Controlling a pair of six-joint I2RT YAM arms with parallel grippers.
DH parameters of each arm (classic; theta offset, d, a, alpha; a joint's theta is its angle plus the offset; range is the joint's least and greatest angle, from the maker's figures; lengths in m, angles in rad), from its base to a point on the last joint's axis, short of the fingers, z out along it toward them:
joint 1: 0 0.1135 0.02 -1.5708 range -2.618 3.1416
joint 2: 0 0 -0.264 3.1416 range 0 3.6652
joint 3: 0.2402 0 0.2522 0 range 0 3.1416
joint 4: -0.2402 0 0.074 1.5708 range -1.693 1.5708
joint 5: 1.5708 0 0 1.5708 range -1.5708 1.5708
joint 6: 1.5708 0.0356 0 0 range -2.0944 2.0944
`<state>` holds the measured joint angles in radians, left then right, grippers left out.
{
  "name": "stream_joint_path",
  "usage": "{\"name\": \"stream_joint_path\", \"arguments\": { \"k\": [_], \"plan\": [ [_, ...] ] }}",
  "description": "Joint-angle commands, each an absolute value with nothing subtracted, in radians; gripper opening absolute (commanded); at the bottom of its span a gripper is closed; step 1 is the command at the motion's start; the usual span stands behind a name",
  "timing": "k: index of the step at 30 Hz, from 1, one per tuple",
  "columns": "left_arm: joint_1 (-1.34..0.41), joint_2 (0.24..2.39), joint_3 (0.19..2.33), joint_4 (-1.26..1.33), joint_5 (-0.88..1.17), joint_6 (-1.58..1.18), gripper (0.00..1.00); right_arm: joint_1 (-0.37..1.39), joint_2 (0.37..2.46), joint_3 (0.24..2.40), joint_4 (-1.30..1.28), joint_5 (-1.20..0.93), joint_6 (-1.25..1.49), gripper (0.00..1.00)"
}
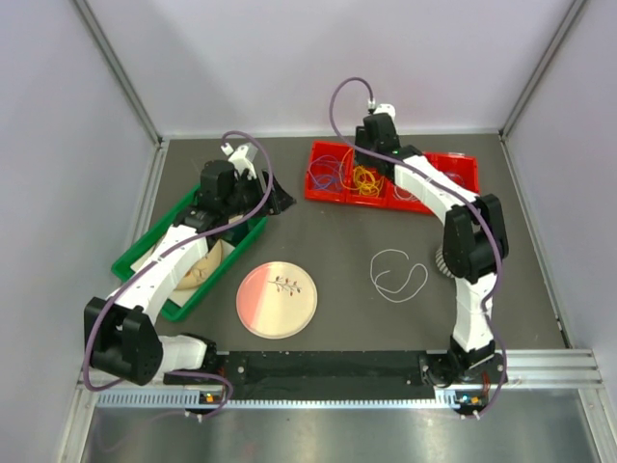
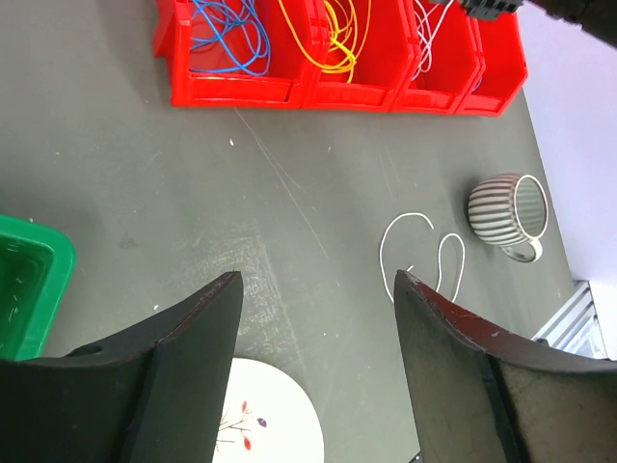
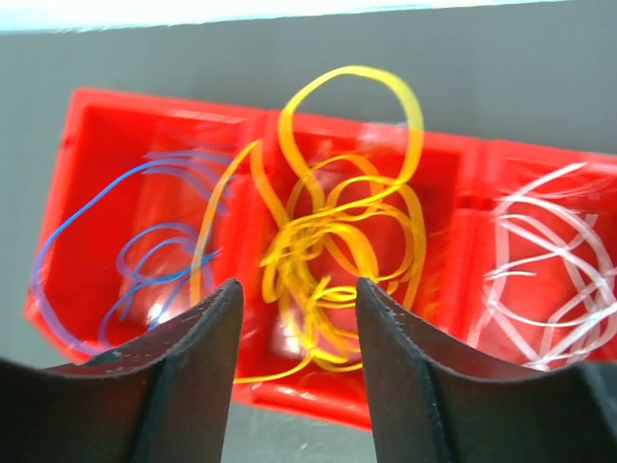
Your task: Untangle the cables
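Four red bins [image 3: 87, 125] stand in a row at the back of the table. The left one holds blue cables [image 3: 145, 260], the second one a yellow tangle [image 3: 337, 222], the third one white cables [image 3: 545, 280]. My right gripper [image 3: 298, 285] hangs open just above the yellow tangle, with nothing between its fingers. One loose white cable [image 1: 398, 273] lies looped on the table, also visible in the left wrist view as the loose white cable [image 2: 424, 256]. Above the table, between the green bin and the plate, my left gripper [image 2: 318, 277] is open and empty.
A green bin [image 1: 145, 253] holding a beige object sits at the left under the left arm. A pink plate [image 1: 277, 299] lies near the front centre. A striped mug [image 2: 506, 212] stands right of the loose cable, beside the right arm. Walls close in on three sides.
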<state>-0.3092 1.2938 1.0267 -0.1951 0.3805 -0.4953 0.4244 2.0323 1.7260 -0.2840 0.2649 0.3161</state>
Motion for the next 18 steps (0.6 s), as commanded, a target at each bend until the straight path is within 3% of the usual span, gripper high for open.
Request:
{"name": "stream_joint_path", "arguments": {
  "k": [1, 11, 18],
  "plan": [
    [-0.305, 1.266, 1.051, -0.15, 0.377, -0.483, 0.69, 0.486, 2.036, 1.735, -0.252, 0.232, 0.285, 0.49],
    [-0.305, 1.252, 1.045, -0.167, 0.361, -0.468, 0.7, 0.485, 2.022, 1.654, -0.245, 0.365, 0.337, 0.48],
    [-0.304, 1.247, 1.043, -0.167, 0.359, -0.468, 0.7, 0.443, 2.036, 1.623, -0.241, 0.312, 0.374, 0.47]
  ]
}}
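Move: The right hand is empty and half open. The heap of yellow cable in its red bin lies almost under it, about 11 cm below, some 2 cm to its right and 1 cm ahead. The blue cables lie in the next bin, about 7 cm to the hand's left and 2 cm ahead; the white cables are about 13 cm to its right and 1 cm back. From the left hand, the yellow cable is roughly 16 cm ahead, 20 cm to the right and 17 cm lower. The right hand first swings about 4.5 cm left towards the blue cables' bin, easing back a little, then reverses and comes about 4 cm right again as it sinks, ending some 5 cm lower and 2.5 cm farther back, closer above the yellow cable. The fingers stay about half open, straddling the space above the near part of the yellow bin with no contact to be seen, while the wrist tips about 5 degrees farther down. ##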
